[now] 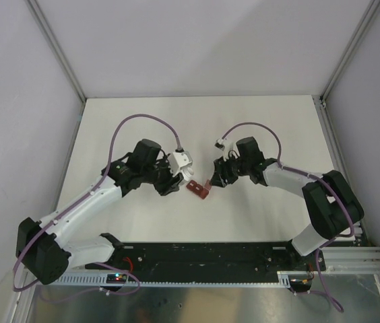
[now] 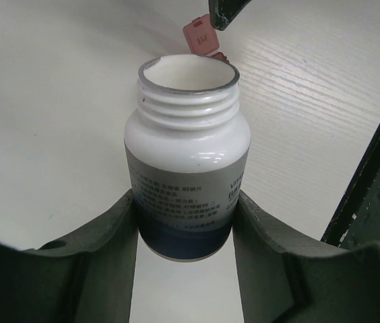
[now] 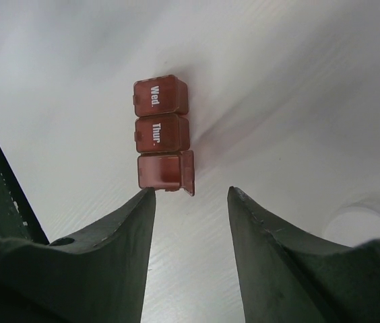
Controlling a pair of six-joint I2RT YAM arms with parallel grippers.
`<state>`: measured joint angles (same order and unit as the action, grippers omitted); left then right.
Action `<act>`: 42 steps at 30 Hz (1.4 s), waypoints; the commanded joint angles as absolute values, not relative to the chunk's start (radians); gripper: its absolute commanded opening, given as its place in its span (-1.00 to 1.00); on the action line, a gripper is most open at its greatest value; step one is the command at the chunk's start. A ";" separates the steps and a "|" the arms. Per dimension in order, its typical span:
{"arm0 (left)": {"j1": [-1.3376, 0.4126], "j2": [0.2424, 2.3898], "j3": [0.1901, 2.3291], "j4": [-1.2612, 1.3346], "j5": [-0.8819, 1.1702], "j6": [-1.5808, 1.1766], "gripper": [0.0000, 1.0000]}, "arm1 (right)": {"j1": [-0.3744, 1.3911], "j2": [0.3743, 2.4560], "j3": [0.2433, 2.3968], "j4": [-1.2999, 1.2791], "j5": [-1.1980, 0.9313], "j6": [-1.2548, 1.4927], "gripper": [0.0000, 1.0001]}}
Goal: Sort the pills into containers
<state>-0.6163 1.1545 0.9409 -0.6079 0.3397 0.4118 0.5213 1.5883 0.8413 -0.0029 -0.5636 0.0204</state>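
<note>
The containers (image 3: 160, 134) are a dark red strip of three square compartments on the white table, also seen from above (image 1: 198, 189). Two lids read "Wed." and "Thur."; the nearest compartment's lid stands open. My right gripper (image 3: 191, 191) is open, its tips just short of that open compartment, with nothing between them. My left gripper (image 2: 184, 196) is shut on a white bottle (image 2: 186, 145) with a dark blue base and no cap, its mouth toward the containers (image 2: 202, 37). In the overhead view the grippers (image 1: 175, 173) (image 1: 215, 178) are on either side of the strip. No pills show.
A faint round white shape (image 3: 364, 217) lies on the table to the right of my right gripper. Grey walls enclose the white table (image 1: 197, 121) on three sides. The black base rail (image 1: 203, 256) runs along the near edge.
</note>
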 commanded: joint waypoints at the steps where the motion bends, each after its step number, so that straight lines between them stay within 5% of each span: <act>1: -0.641 1.164 0.932 -0.569 0.325 0.437 -1.00 | 0.520 1.561 0.850 -0.022 -0.567 -0.020 0.06; 19: -0.659 1.157 0.885 -0.549 0.315 0.438 -1.00 | 0.556 1.722 0.968 -0.025 -0.615 -0.034 -0.01; 29: -0.659 1.152 0.879 -0.549 0.310 0.437 -1.00 | 0.561 1.746 0.990 -0.031 -0.635 -0.028 -0.49; 42: -0.660 1.154 0.880 -0.549 0.308 0.435 -1.00 | 0.544 1.705 0.989 -0.042 -0.585 -0.006 -0.76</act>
<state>-0.6525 1.1759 0.8787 -0.5846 0.3164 0.4198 0.5545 1.7466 0.9543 -0.0483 -0.6086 -0.0170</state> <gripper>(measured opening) 0.537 0.134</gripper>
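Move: The open, upright lid on the near-right end compartment of the red pill box is some 3 cm to the right hand's left, about level fore and aft and 2 cm lower. The pill box's middle is about 6 cm left and 2 cm back. The white bottle cap lies on the table about 9 cm ahead and 2 cm right. From the left hand, which holds the open bottle, the lid is roughly 9 cm right, 2 cm ahead and 7 cm below. The raised lid is what the right hand goes for: its open fingers sink about 2 cm, swing a little over 2 cm left to the lid, then close most of the way around its upper edge, seeming to pinch it. Meanwhile the left hand keeps its grip on the bottle and eases it down about 3 cm and slightly back, then holds still. ##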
